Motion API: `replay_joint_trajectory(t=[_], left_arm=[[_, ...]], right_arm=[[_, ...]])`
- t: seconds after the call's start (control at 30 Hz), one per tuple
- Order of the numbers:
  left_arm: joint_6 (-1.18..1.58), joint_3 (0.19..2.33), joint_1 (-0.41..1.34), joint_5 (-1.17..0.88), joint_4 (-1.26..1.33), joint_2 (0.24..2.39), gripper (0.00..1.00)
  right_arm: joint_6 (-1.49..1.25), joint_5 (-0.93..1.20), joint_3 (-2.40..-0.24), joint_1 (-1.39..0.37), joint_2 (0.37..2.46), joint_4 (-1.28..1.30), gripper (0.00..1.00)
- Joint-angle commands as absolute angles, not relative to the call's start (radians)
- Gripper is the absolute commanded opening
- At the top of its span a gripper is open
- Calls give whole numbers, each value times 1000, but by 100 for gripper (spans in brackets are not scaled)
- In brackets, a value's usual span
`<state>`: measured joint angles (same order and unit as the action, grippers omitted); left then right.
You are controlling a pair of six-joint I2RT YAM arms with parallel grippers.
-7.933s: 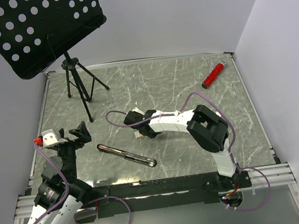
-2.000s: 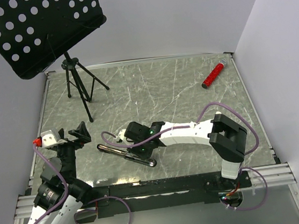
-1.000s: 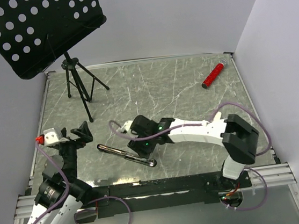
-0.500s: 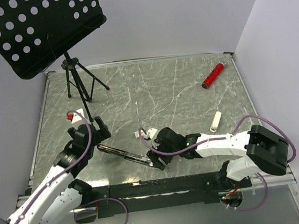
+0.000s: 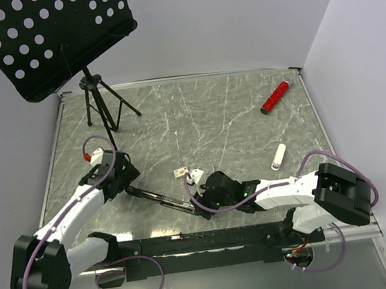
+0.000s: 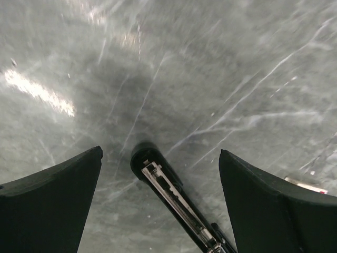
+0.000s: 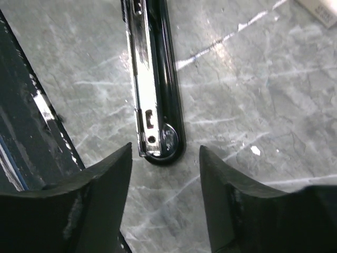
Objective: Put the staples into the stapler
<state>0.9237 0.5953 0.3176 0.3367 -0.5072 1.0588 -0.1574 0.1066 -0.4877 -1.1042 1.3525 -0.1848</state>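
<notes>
The black stapler (image 5: 163, 199) lies flat on the table, slanting from upper left to lower right, with its silvery rail facing up. My left gripper (image 5: 125, 178) hangs open over the stapler's left end (image 6: 150, 159), a finger on each side (image 6: 58, 195), touching nothing. My right gripper (image 5: 201, 201) is open at the stapler's rounded right end (image 7: 159, 134), which just reaches between the fingertips (image 7: 118, 163) without contact. The staples, a tiny cream box with reddish print (image 5: 180, 172), lie just behind the right wrist.
A white rounded bar (image 5: 279, 155) lies right of centre and a red cylinder (image 5: 275, 95) at the far right. A music stand's tripod (image 5: 102, 109) stands at the back left. The black front rail (image 7: 21, 121) runs close beside my right gripper.
The left arm has come down to the stapler's left end. The right gripper has moved from behind the stapler to its right end, uncovering the white bar.
</notes>
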Motion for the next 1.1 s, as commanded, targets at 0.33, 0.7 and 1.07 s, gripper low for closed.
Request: replay_joint_trajectory(t=[0.33,0.7,1.07], left_arm=[[1152,658,310,291,-595,1204,78],[1206,646,310,258,-572,1262,70],[1276,667,310,328,-594,1289,56]], right_arm=[[-97,90,-503,-1138,1420,-293,47],[-86,83,-502,-1152,1436,-305,39],[-86,61,-517,-1170,1451,-301,34]])
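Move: The stapler lies open across the table. Its left end is about 5 cm below my left hand, 1 cm back and 2 cm to the right; a stand leg's foot is some 9 cm ahead of that hand and 1 cm left. The stapler's right end is already between my right fingertips, roughly 1 cm left of that hand and 2 cm below, with the staple box about 14 cm ahead and 5 cm left of the same hand. I sink my left hand about 4.5 cm over the stapler's left end, easing back a little, tipping the fingers some 10 degrees steeper and turning counter-clockwise, while they close from wide to roughly half open astride the end. My right hand narrows its fingers around the metal rail at the right end and creeps about 1.5 cm left, towards the left hand. ##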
